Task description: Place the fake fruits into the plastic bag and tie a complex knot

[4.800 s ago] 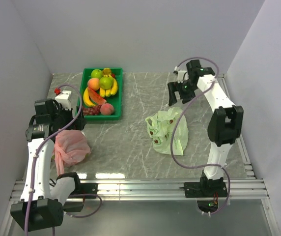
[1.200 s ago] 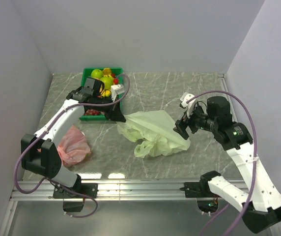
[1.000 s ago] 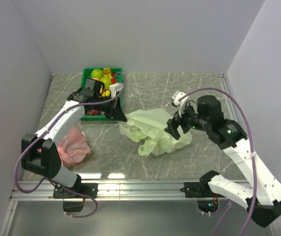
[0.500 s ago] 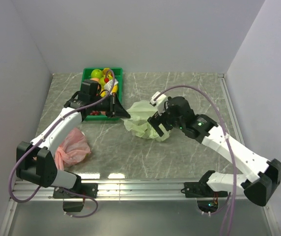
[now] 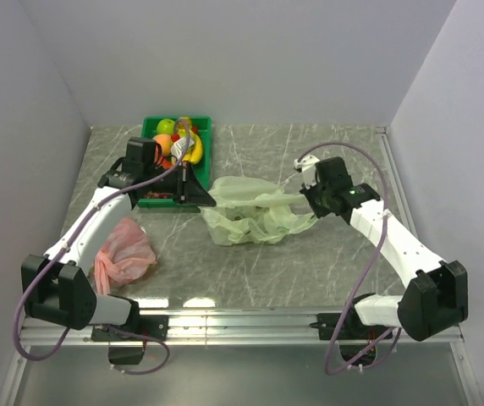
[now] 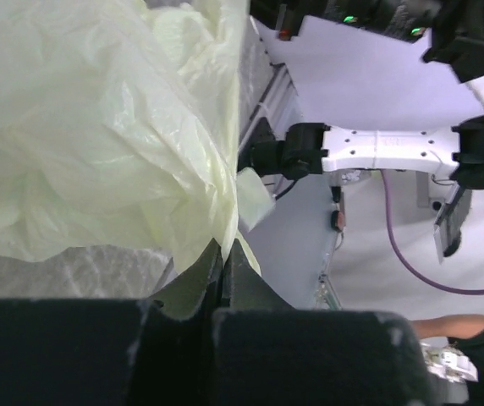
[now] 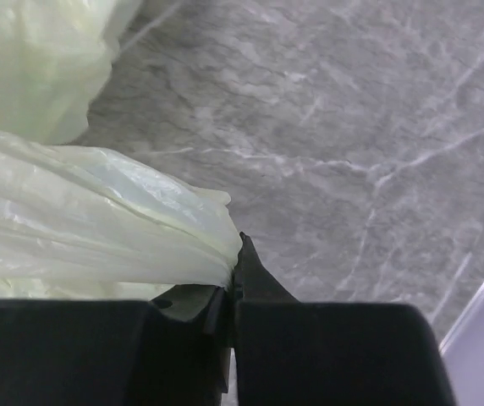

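The pale green plastic bag (image 5: 250, 211) lies crumpled mid-table, stretched between both grippers. My left gripper (image 5: 203, 200) is shut on its left edge; in the left wrist view the film (image 6: 123, 144) runs into the closed jaws of that gripper (image 6: 223, 254). My right gripper (image 5: 310, 196) is shut on a bunched strip of the bag's right side, and the right wrist view shows the gathered plastic (image 7: 98, 228) pinched at the gripper (image 7: 235, 264). The fake fruits (image 5: 180, 144), bananas, a green apple and a peach among them, sit in the green tray (image 5: 201, 161) behind my left arm.
A pink plastic bag (image 5: 122, 252) lies at the near left by the left arm's base. Grey walls close in the marble table (image 5: 310, 271) on the left, back and right. A metal rail (image 5: 250, 323) runs along the near edge.
My right gripper has shut on the bag's right side and pulled back to the right, drawing the bag out wider. The left gripper kept its hold near the tray.
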Action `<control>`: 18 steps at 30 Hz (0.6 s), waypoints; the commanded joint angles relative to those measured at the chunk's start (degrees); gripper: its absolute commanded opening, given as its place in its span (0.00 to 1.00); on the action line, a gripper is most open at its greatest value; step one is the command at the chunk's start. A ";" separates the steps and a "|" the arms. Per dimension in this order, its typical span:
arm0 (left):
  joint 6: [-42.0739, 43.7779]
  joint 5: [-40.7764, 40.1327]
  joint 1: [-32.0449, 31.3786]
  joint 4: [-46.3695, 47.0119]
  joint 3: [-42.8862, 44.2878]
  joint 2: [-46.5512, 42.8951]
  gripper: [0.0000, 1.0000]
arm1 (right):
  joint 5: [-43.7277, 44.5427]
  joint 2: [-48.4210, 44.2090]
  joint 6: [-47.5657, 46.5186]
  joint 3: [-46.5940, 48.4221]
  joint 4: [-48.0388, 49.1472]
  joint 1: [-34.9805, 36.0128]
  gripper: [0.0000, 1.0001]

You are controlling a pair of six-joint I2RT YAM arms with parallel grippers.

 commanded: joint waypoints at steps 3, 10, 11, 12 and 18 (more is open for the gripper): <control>16.70 -0.29 6.03 -13.61 6.59 1.81 0.01 | -6.84 -6.26 -10.24 2.43 -6.97 -9.01 0.00; 30.00 -5.74 9.56 -22.77 14.31 7.71 0.00 | -11.75 -14.27 -27.12 -1.35 -12.77 -20.63 0.00; 31.49 -5.40 9.30 -24.27 15.38 8.59 0.00 | -12.72 -15.49 -27.76 -1.09 -14.00 -20.64 0.00; 34.73 -4.62 8.68 -25.67 16.34 10.51 0.01 | -17.86 -15.94 -28.46 0.82 -18.37 -20.64 0.00; 40.73 0.92 -0.96 -34.39 23.03 17.20 0.01 | -29.69 -16.91 -21.63 11.37 -21.86 -10.99 0.86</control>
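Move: Both hands already pinch the green plastic bag's rim, on opposite sides. Its body lies about 19 cm left of the right hand and 8 cm below, roughly level fore and aft. From the left hand it is some 16 cm to the right, 3 cm farther out and 19 cm lower; the fruit tray is about 22 cm ahead and 12 cm left, the pink bag 28 cm left and about level. Right hand lifts its bag edge about 6 cm, draws back, then opens; left keeps hold, shifting 4 cm forward. ##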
